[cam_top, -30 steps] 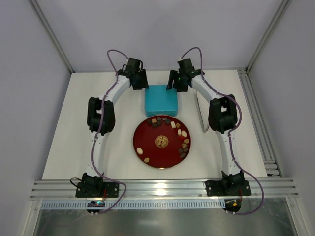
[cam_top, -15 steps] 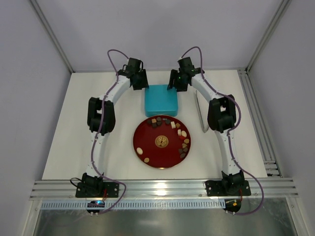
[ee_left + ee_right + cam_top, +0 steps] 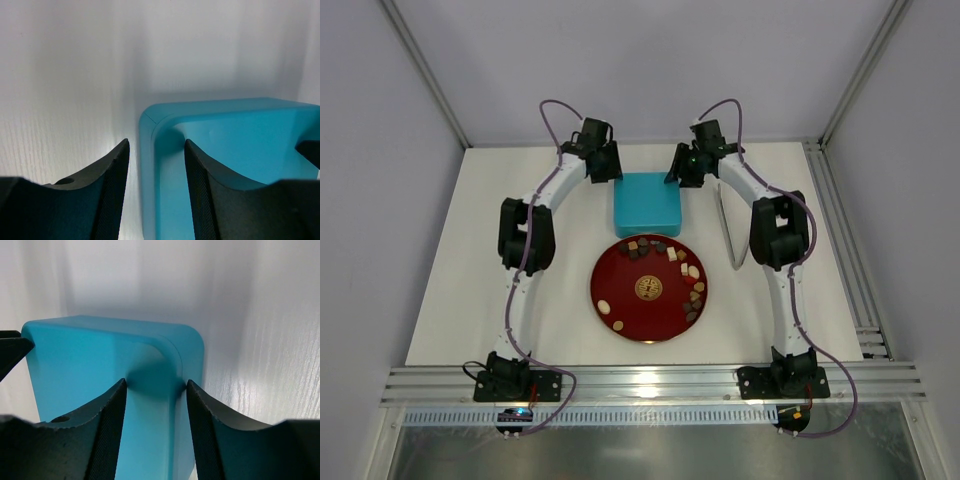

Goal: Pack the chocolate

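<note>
The chocolate [image 3: 692,272], small dark, light brown and cream pieces, lies round the rim of a red plate [image 3: 665,312] in the middle of the table. Behind the plate stands a teal box [image 3: 647,203] with its lid on. My left gripper [image 3: 605,170] is at the box's far left corner. In the left wrist view it [image 3: 156,145] stands open astride the teal box [image 3: 240,145] edge, one finger over the table. My right gripper [image 3: 682,172] is at the far right corner. There it [image 3: 156,385] stands open over the teal box [image 3: 100,355] top.
A long narrow pale object [image 3: 728,225] lies on the table right of the box, under the right arm. Aluminium rails run along the right side [image 3: 840,250] and the front edge [image 3: 650,380]. White walls close the back.
The right wrist has shifted a little to the right at the box's corner and its jaws have narrowed. The left arm, the box and the plate have not moved.
</note>
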Controlling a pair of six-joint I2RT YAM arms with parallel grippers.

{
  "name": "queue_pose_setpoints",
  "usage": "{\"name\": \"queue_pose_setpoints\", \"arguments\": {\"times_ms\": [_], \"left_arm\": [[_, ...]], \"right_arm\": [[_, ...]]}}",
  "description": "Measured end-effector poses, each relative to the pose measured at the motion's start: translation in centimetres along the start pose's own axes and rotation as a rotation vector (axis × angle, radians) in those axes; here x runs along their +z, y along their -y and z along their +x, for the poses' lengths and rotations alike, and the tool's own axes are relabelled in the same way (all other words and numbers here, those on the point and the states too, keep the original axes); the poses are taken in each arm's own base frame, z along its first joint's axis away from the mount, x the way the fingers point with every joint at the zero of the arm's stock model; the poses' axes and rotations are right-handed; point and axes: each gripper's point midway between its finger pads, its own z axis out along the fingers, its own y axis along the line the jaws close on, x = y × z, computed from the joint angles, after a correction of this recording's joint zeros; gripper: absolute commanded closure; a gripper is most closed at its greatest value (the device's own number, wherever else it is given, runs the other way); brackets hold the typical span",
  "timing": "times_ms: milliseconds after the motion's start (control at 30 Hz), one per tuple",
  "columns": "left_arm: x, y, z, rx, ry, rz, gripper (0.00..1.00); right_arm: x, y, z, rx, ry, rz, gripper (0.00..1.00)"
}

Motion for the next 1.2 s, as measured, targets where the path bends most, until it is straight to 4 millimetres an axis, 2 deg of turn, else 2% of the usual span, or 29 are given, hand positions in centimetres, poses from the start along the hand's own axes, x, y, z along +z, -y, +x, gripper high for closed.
{"name": "queue_pose_setpoints", "arguments": {"times_ms": [367, 500, 667, 800, 867, 933, 967, 1000, 1033, 1133, 1200], "left_arm": [[-0.8, -0.5, 0.4, 0.014, -0.020, -0.031, 0.51], [-1.2, -0.8, 0.6, 0.017, -0.038, -0.034, 0.48], [-2.2, -1.8, 0.8, 0.020, -0.073, -0.035, 0.39], [-3.6, -3.0, 1.6, 0.023, -0.109, -0.057, 0.35], [-5.2, -3.5, 2.2, 0.023, -0.115, -0.061, 0.35], [-7.4, -3.8, 3.0, 0.020, -0.118, -0.063, 0.33], [-8.8, -3.8, 3.3, 0.019, -0.114, -0.060, 0.05], [-10.3, -3.6, 3.4, 0.024, -0.098, -0.048, 0.00], [-11.7, -3.4, 3.4, 0.015, -0.075, -0.036, 0.00], [-16.3, -2.7, 3.6, 0.015, -0.001, 0.007, 0.00], [-19.0, -2.5, 4.2, 0.020, 0.037, 0.026, 0.00]], "right_arm": [[-0.3, 0.1, 0.2, 0.004, 0.021, -0.041, 0.48], [-0.6, 0.3, 0.1, 0.008, 0.021, -0.039, 0.39], [-1.0, 0.6, -0.2, 0.008, 0.027, -0.018, 0.30], [-2.7, 0.7, -1.3, -0.002, 0.069, 0.022, 0.18], [-5.4, 0.1, -2.1, -0.011, 0.119, 0.028, 0.12], [-9.2, -0.8, -2.9, -0.023, 0.183, 0.021, 0.08], [-11.6, -1.5, -3.3, -0.030, 0.225, 0.012, 0.06], [-14.0, -2.2, -3.7, -0.038, 0.269, -0.002, 0.04], [-16.4, -2.7, -3.9, -0.047, 0.320, -0.015, 0.00], [-23.6, -4.0, -3.7, -0.066, 0.462, -0.053, 0.00], [-26.7, -3.9, -2.5, -0.072, 0.519, -0.063, 0.00]]}}
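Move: Both half-open grippers are at the far corners of the closed blue box. Its middle lies some 7 cm back and 8 cm right of the left hand, and about 7 cm back and 7 cm left of the right hand, 3 cm or so below both. The red plate's centre is roughly 21 cm nearer the base than the box's middle. The tongs lie about 17 cm right and 14 cm back of the right hand, on the table. Fingertips come free of the lid's two far corners as both hands first ease outward, then pull away quickly. The left goes back about 15 cm while rising and drifting left; the right climbs some 23 cm, also back and right, its fingers tipping up by about 30 degrees. Both grippers spread from half to wide open. ##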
